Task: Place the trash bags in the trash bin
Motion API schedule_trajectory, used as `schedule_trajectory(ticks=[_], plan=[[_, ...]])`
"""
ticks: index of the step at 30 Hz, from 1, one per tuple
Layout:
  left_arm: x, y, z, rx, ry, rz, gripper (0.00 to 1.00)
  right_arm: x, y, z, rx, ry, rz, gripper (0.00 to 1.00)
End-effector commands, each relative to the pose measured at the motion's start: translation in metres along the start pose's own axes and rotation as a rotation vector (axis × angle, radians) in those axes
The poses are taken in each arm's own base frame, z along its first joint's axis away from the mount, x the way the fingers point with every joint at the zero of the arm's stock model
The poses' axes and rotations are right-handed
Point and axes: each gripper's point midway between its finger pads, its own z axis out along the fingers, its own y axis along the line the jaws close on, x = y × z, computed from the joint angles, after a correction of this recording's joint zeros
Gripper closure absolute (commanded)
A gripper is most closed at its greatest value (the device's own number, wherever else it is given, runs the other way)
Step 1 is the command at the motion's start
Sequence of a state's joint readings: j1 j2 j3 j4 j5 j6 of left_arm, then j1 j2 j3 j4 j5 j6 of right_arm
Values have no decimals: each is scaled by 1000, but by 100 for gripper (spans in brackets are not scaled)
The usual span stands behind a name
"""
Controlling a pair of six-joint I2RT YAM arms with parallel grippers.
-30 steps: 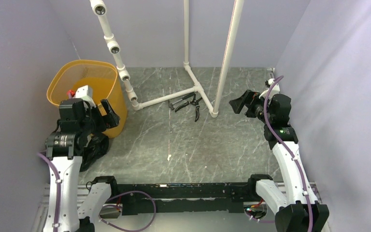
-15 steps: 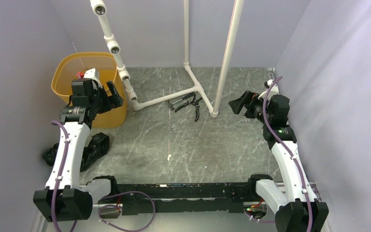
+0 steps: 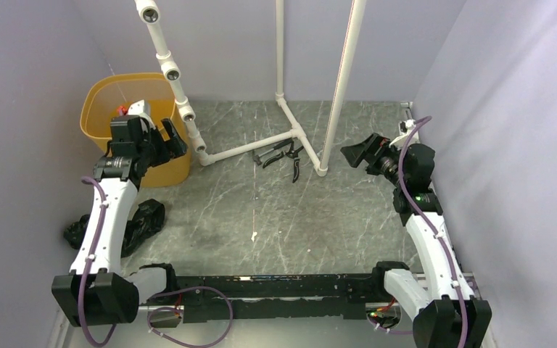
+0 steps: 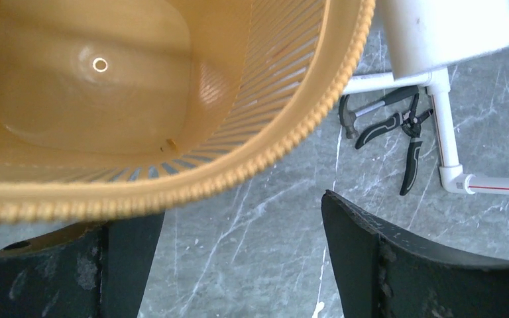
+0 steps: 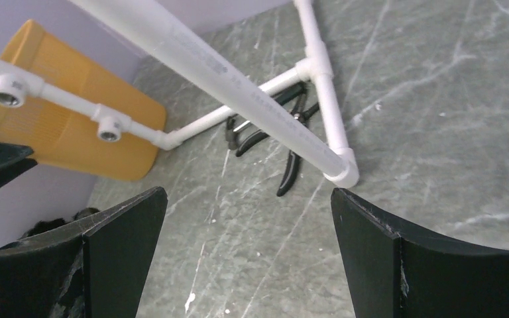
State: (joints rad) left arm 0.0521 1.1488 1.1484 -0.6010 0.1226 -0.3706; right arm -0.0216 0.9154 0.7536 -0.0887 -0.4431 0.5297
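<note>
The yellow-orange trash bin (image 3: 91,109) stands at the far left; the left wrist view looks down into its bare inside (image 4: 93,99). My left gripper (image 3: 162,142) is open against the bin's right wall. One finger sits under the rim (image 4: 272,152), the other over the floor, and nothing is between them (image 4: 232,212). The black trash bag (image 3: 143,220) lies crumpled on the floor at the left, partly hidden by my left arm. My right gripper (image 3: 360,154) hangs open and empty at the right (image 5: 248,193), facing the bin (image 5: 53,132).
A white PVC pipe frame (image 3: 290,130) stands at the back centre, with a slanted pipe (image 3: 178,90) beside the bin. Black pliers (image 3: 294,163) and a small hammer (image 3: 272,154) lie by its base. Grey walls close in both sides.
My left arm has stretched forward along the bin's right side. The bin has shifted back. The right arm has barely moved.
</note>
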Motion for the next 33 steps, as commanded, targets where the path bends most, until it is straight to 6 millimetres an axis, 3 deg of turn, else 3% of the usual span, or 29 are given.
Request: schedule_trajectory(ticks=[1, 5, 10, 13, 17, 20, 26, 30, 33], plan=[[4, -5, -26, 23, -38, -62, 7, -7, 26, 0, -156, -32, -47, 0], [15, -10, -50, 67, -75, -74, 7, 0, 22, 6, -155, 13, -46, 0], [35, -8, -73, 73, -60, -75, 7, 7, 46, 3, -310, 71, -52, 0], [46, 4, -82, 19, -48, -55, 7, 11, 59, -1, -396, 88, -65, 0], [47, 30, -84, -116, -87, -56, 7, 16, 61, -3, -418, 114, -97, 0], [37, 38, -68, -158, -116, -51, 7, 16, 62, -4, -413, 118, -100, 0], [-1, 60, -13, -285, -163, 3, 7, 14, 61, -5, -389, 117, -96, 0], [-29, 61, 19, -282, -255, 23, 7, 14, 58, -7, -357, 122, -116, 0], [-44, 52, 36, -221, -308, 29, 7, 14, 55, -9, -333, 121, -123, 0]])
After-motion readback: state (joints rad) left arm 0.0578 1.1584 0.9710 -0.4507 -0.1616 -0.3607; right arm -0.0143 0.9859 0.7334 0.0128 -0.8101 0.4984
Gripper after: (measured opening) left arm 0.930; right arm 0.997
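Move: Beside the near right side of the trash bin, the left hand has the bin's middle about 9 cm ahead, 7 cm to its left and 10 cm lower. The white pipe frame's near left corner is on the floor, some 4 cm ahead and 8 cm right; the nearer trash bag lies roughly 15 cm back and 8 cm left. From the right hand the bin is about 52 cm left and 11 cm ahead, 10 cm lower. Backing off from the bin by about 9 cm with fingers wide open, the left hand then swings left and drives forward again by as much, sinking under the rim to press on the near wall, its wrist rolling left side up and turning slightly counter-clockwise. The open right hand shifts 5 cm left and turns some 20 degrees counter-clockwise, drawing back slightly. ##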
